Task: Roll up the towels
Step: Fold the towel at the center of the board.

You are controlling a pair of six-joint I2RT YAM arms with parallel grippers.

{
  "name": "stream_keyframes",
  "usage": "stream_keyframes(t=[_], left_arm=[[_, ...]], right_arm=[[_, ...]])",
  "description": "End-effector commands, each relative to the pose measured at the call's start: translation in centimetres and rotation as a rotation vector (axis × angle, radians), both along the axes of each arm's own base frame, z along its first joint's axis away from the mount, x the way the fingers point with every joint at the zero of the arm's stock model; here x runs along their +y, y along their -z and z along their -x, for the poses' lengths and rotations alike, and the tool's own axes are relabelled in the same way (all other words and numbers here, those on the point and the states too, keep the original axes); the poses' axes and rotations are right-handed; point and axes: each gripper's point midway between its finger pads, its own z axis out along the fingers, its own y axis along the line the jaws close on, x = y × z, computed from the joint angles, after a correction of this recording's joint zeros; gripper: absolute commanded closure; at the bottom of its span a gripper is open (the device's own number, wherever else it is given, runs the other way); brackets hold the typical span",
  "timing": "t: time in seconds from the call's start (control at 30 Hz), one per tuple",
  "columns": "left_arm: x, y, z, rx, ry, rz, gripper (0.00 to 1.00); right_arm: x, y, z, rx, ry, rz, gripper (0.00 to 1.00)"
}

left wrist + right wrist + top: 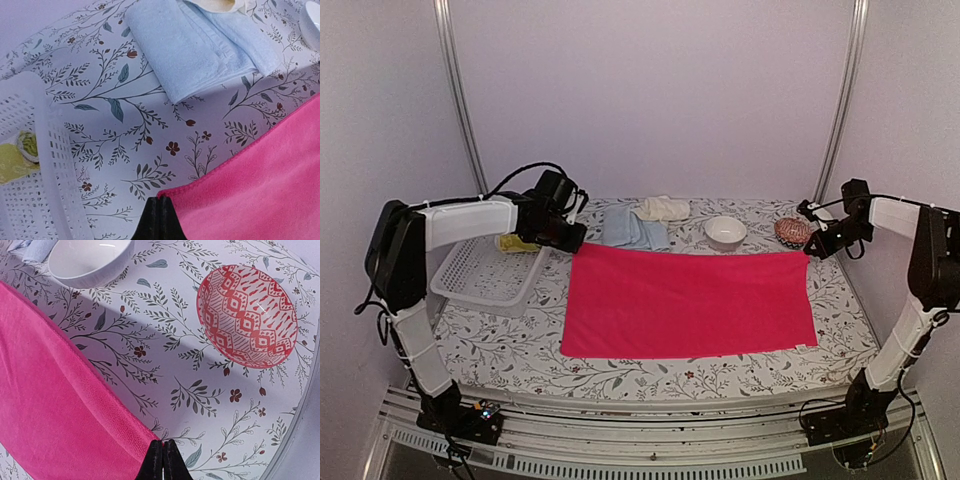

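Note:
The hot pink towel [690,300] is spread out in the middle of the table, its far edge held up by both grippers. My left gripper [578,243] is shut on its far left corner; in the left wrist view the gripper [160,198] pinches the pink towel [260,185] at the tip. My right gripper [810,252] is shut on the far right corner, and the right wrist view shows the gripper [163,442] meeting the pink towel's [55,410] edge. A folded light blue towel [632,228] [195,45] and a cream towel [663,208] lie behind. A yellow-green towel [515,243] [15,160] sits in the basket.
A white perforated basket [485,272] [50,150] stands at the left, close beside my left gripper. A white bowl [725,232] [90,260] and a red patterned bowl [792,232] [247,315] stand at the back right. The floral table covering [520,350] lies under everything.

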Motion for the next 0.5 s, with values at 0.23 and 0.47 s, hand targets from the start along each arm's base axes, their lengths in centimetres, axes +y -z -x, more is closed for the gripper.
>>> stream_keyframes(t=[0.23, 0.47], left_arm=[[-0.3, 1.1, 2.6, 0.062, 0.063, 0.063, 1.0], [-0.2, 0.8, 3.0, 0.026, 0.072, 0.074, 1.0]], right_arm=[[-0.9, -2.5, 4.4, -0.013, 0.022, -0.034, 0.97], [-1.9, -2.1, 6.0, -0.001, 0.038, -0.041, 0.97]])
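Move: Both hands hold the raised far corners of the pink towel, to be taken to its near edge. The left hand's near corner lies about 27 cm back, 0 cm sideways and 9 below; the light blue towel is some 16 ahead and 15 right, the basket 2 back and 20 left. The right hand's near corner lies about 25 cm back, 0 sideways and 8 below; the patterned bowl is 16 ahead and 1 left, the white bowl 15 ahead and 22 left. Carry the far hem back over the towel towards the near edge with both grippers kept shut on its corners. Draw the right hand back about 5 cm, rising a little early on and drifting slightly right; bring the left back and down by some 3 cm each, tipping its fingers slightly back under towards the base. ##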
